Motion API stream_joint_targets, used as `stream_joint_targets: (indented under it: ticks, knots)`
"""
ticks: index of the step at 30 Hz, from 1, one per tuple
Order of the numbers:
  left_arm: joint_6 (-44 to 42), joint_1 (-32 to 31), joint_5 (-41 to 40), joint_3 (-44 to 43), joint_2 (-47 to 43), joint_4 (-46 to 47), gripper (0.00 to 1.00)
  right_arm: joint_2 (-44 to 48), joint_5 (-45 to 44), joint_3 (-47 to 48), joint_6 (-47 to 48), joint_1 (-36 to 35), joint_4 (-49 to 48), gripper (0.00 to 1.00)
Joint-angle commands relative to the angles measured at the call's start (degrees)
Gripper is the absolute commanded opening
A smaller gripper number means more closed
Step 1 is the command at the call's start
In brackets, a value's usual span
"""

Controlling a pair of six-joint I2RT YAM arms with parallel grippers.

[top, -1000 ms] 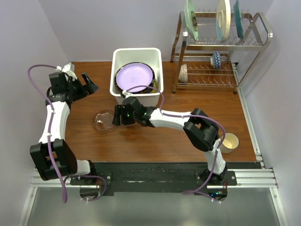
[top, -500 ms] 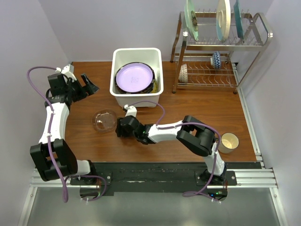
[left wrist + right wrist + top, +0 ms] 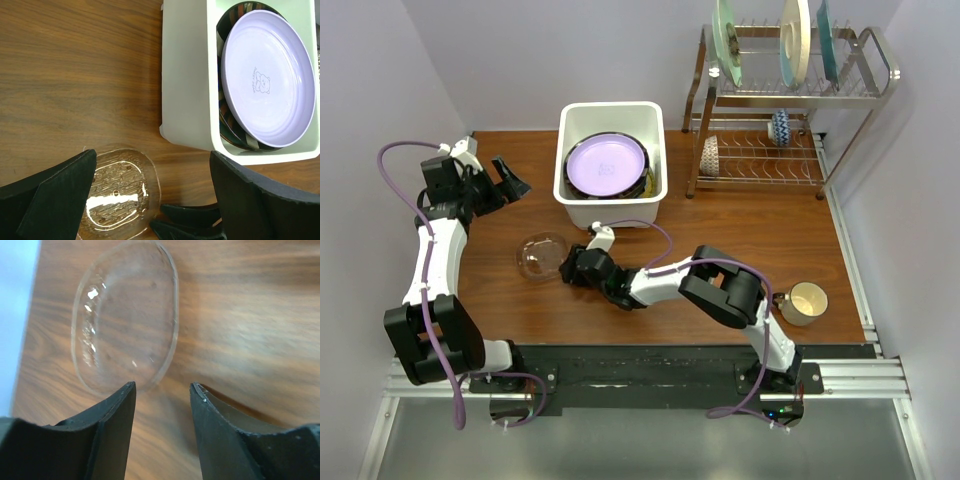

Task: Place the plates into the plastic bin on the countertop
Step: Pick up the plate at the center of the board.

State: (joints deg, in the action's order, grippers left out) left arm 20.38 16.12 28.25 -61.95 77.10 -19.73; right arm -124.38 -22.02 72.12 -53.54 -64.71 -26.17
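Note:
A clear glass plate (image 3: 542,256) lies flat on the countertop (image 3: 720,230), left of centre. My right gripper (image 3: 567,268) hovers low at the plate's right rim, open, with nothing between its fingers. In the right wrist view the glass plate (image 3: 125,315) sits just beyond the right gripper (image 3: 163,386), with its rim near the left fingertip. The plastic bin (image 3: 563,160) holds a lilac plate (image 3: 607,165) on top of darker plates. My left gripper (image 3: 510,175) is raised left of the bin, wide open and empty. In the left wrist view the left gripper (image 3: 152,160) looks down on the glass plate (image 3: 120,195) and the bin (image 3: 187,75).
A metal wire dish rack (image 3: 770,100) stands at the back right with three large plates upright on its top tier. A small cream mug (image 3: 808,302) sits near the front right, beside the right arm's base.
My right gripper has moved down beside the glass plate's rim, and its jaws have narrowed a little. The left arm has not moved.

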Motion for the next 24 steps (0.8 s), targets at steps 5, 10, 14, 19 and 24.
stream_joint_targets:
  ticks: [5, 10, 14, 19, 24]
  knots:
    - [0.27, 0.84, 1.63, 0.61, -1.16, 2.76, 1.00, -3.59, -4.34, 6.19, -4.29, 0.02, -0.64, 0.46]
    - [0.36, 1.02, 1.81, 0.69, -1.16, 2.85, 1.00, -4.38, -5.75, 7.60, -4.99, 0.11, 1.38, 0.38]
    - [0.36, 1.19, 1.81, 0.78, -1.07, 2.94, 1.00, -4.82, -6.37, 7.60, -5.43, 0.11, 2.18, 0.31]
    - [0.36, 1.28, 1.90, 0.87, -1.25, 2.85, 0.99, -4.47, -6.54, 6.55, -6.14, 0.11, 2.62, 0.07]
    - [0.45, 1.46, 1.81, 1.05, -1.43, 3.03, 0.99, -2.72, -7.33, 4.18, -5.96, 0.28, 2.27, 0.00]
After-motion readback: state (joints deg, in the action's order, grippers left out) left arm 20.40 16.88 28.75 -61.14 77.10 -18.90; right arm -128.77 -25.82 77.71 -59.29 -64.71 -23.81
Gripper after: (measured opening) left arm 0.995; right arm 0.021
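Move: The clear plate lies with its middle about 4 cm ahead of the right hand and 6 cm to its left, a couple of centimetres below the half-open fingers, which are already near its rim. The bin, with the purple plate on top inside, stands some 23 cm ahead and 11 cm to the right. From the left hand, the clear plate is about 8 cm back, 5 cm to the right and 19 cm below. Left and forward, some 2 cm, the right hand eases in to the near right rim of the clear plate, then settles about 1 cm lower with a slight drift back right. The half-open fingers close nearly all the way and pinch the thin rim between their tips, the wrist turning about 5 degrees clockwise. ##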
